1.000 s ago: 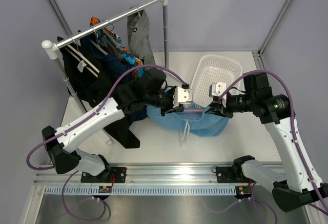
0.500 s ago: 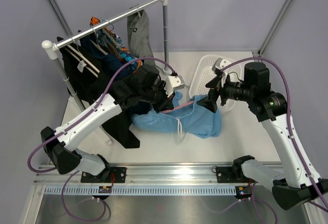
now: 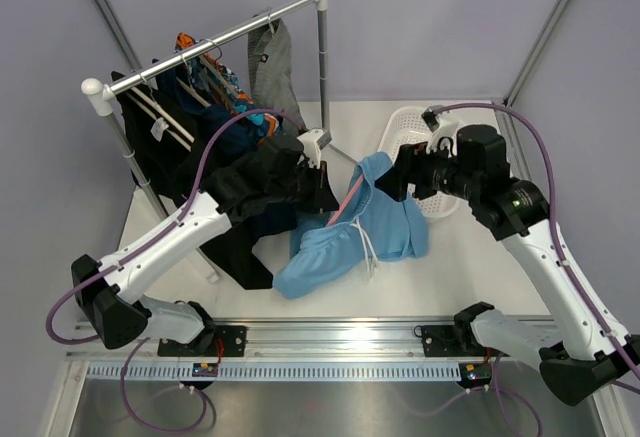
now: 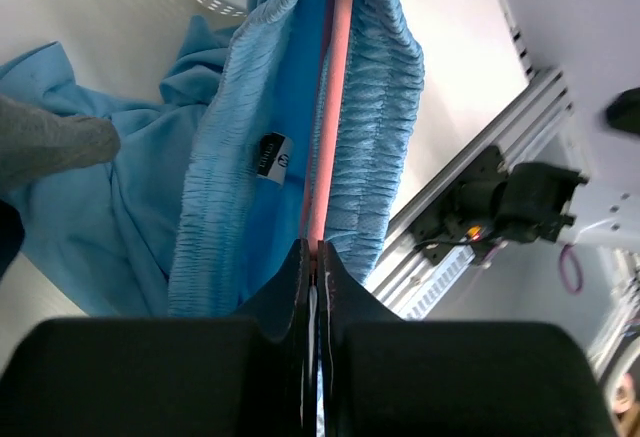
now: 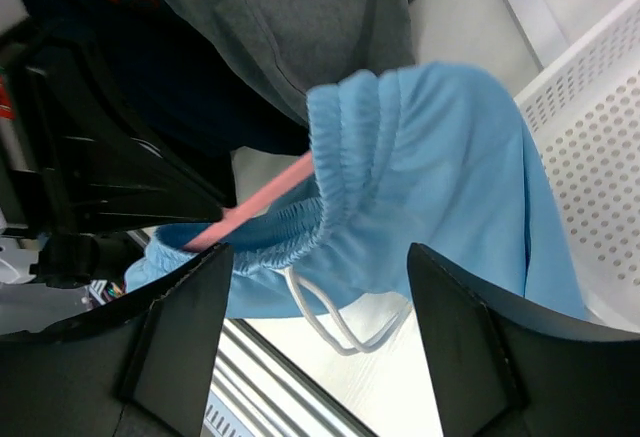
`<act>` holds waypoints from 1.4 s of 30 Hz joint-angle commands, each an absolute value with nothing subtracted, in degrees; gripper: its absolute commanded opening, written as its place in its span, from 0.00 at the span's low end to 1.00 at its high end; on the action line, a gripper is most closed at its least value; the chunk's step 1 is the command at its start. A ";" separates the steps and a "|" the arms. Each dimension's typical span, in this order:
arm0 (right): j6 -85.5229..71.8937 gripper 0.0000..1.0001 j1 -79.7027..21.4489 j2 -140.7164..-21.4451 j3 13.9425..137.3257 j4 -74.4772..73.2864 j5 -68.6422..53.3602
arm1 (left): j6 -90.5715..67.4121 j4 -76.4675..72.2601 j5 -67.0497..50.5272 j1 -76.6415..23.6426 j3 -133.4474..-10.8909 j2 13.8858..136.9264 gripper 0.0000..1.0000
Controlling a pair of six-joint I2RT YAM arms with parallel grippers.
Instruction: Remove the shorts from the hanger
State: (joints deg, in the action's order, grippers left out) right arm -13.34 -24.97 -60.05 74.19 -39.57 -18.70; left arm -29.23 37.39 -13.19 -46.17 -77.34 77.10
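The light blue shorts point(image 3: 350, 232) with a white drawstring point(image 5: 335, 322) hang on a pink hanger point(image 3: 346, 200), whose bar runs inside the gathered waistband point(image 4: 385, 87). My left gripper point(image 3: 320, 187) is shut on the near end of the hanger bar point(image 4: 335, 87). My right gripper point(image 3: 394, 184) stands open just right of the waistband's upper end, holding nothing; the shorts point(image 5: 450, 177) hang beyond its fingers point(image 5: 180, 337). The grey shorts point(image 3: 272, 69) hang at the rack's right end, and their cloth point(image 5: 300, 17) fills the top of the right wrist view.
A clothes rack point(image 3: 210, 42) stands at the back left with black clothes point(image 3: 185, 157) and orange-and-blue patterned ones point(image 3: 240, 107). A white perforated basket point(image 3: 425, 122) sits behind the right gripper. The rack's upright post point(image 3: 323, 67) is close behind the shorts.
My right gripper has opened, let go of the blue shorts and moved toward the back. My left gripper has swung the hanger back toward the rack, and the shorts now sag toward the front left.
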 commanded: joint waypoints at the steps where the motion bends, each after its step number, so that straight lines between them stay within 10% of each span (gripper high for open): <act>1: -18.02 0.77 -27.06 -61.16 71.99 -37.44 -14.50 | -39.46 29.44 -10.28 -46.23 -77.17 73.39 0.00; 15: -14.24 0.53 -31.20 -71.98 74.79 -29.01 -8.97 | -40.52 28.04 -13.36 -46.32 -74.27 70.93 0.00; 22: -9.76 0.03 -30.41 -75.23 79.18 -27.07 -0.63 | -35.26 31.02 -15.03 -46.23 -73.39 68.91 0.00; 42: -0.98 0.00 -21.80 -82.89 86.50 -24.60 -17.46 | -16.60 41.67 -16.63 -46.06 -74.09 65.22 0.00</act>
State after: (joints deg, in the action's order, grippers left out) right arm -6.50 -23.66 -83.50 84.18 -28.71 -12.75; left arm -17.72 37.63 -14.17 -45.74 -71.48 66.11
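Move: My right hand, open and empty, hovers over the far end of the shorts' waistband, which lies about 7 cm ahead, 5 cm to its left and 7 cm below. The exposed hanger bar is level with that hand, some 12 cm left and 7 cm below; the white basket is about 19 cm ahead, 7 cm right and 28 cm down. From my left hand, already holding the hanger, that waistband end is roughly 10 cm ahead, 11 cm right and 1 cm lower. I bring my right hand down about 6 cm while easing forward and a little left onto the far waistband, and close its fingers there. With it pinched, I pull another 6 cm or so forward, rising, then dipping slightly. My left hand keeps its grip on the hanger and draws it about 3 cm left and 2 cm back, up slightly, against that pull. ##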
